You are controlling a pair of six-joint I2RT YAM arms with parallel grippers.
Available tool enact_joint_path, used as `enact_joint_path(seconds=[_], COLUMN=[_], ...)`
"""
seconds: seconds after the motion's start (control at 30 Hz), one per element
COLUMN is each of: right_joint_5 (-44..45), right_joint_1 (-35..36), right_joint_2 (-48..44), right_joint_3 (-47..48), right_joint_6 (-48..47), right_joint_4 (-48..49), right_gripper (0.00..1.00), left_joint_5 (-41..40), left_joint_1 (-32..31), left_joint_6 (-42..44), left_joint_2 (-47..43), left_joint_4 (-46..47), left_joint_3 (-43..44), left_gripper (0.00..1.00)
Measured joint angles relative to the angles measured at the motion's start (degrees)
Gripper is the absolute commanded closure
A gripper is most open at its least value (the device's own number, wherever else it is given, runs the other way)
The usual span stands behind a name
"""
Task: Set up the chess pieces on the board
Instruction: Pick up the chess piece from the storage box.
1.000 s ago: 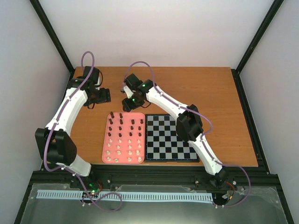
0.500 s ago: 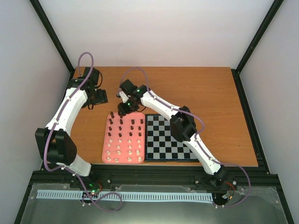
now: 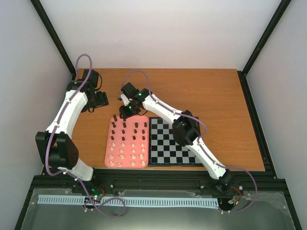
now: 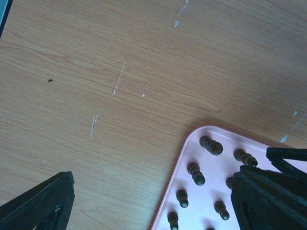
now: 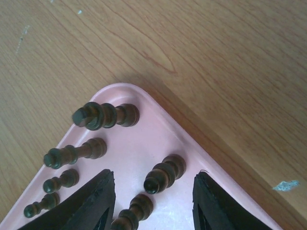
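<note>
The chess pieces stand in rows on a pink tray (image 3: 125, 164), dark ones (image 3: 125, 127) at the far end and cream ones (image 3: 122, 153) at the near end. The board (image 3: 173, 141) lies right of the tray with no pieces on it. My right gripper (image 3: 125, 111) hangs over the tray's far edge. In its wrist view it is open (image 5: 153, 203), its fingers (image 5: 96, 201) either side of a dark piece (image 5: 163, 175) without touching it. My left gripper (image 3: 99, 99) is open over bare wood beyond the tray's far left corner.
The left wrist view shows the tray's corner (image 4: 216, 167) with several dark pieces (image 4: 195, 173) beside the right finger (image 4: 268, 191). More dark pieces (image 5: 103, 116) stand left of the right gripper. The orange-brown table (image 3: 216, 96) is walled by a black frame.
My right gripper has moved left and nearer, down over the tray's far row. The left gripper has drawn back slightly to the left.
</note>
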Motion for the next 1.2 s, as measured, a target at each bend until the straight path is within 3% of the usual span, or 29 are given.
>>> enact_joint_path(seconds=[0.77,0.97,1.07,1.2], right_joint_5=[0.9,0.9,0.9,0.9], right_joint_1=[0.0,0.0,0.0,0.0], right_joint_2=[2.6,2.8,2.8,2.8], right_joint_3=[0.8,1.0,1.1,1.2], right_joint_6=[0.3,0.2,0.2,0.1], right_joint_4=[0.0,0.2,0.2,0.1], right_gripper=[0.71,0.83,0.95,0.97], left_joint_5=[1.1,1.3,1.4,1.4], left_joint_1=[0.3,0.4,0.4,0.5], left_joint_6=[0.0,0.0,0.0,0.0], left_joint_2=[-1.0,-1.2,-1.2,-1.2], left_joint_4=[0.5,0.5,0.5,0.5], left_joint_3=[-2.5,-2.6,-2.6,-2.7], left_gripper=[0.0,0.0,0.0,0.0])
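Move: The chess piece to be taken, second along the storage box's far edge, stands about straight below the right hand, its middle some 3 cm down. The corner piece stands about 5 cm to the left and level with it. The piece behind it is about 4 cm back, straight towards the base, and the next far-row piece about 7 cm to the right. From the left hand the same target lies about 14 cm right, 1 cm ahead and 15 cm below. Over the far-row piece beside the corner one, the half-open right gripper sinks almost straight down by a little over 2 cm, quickly at first and then easing. The fingers, closing gradually and faster near the end, bring a pad to either side of the piece's upper part and pinch it. The wrist barely turns. ##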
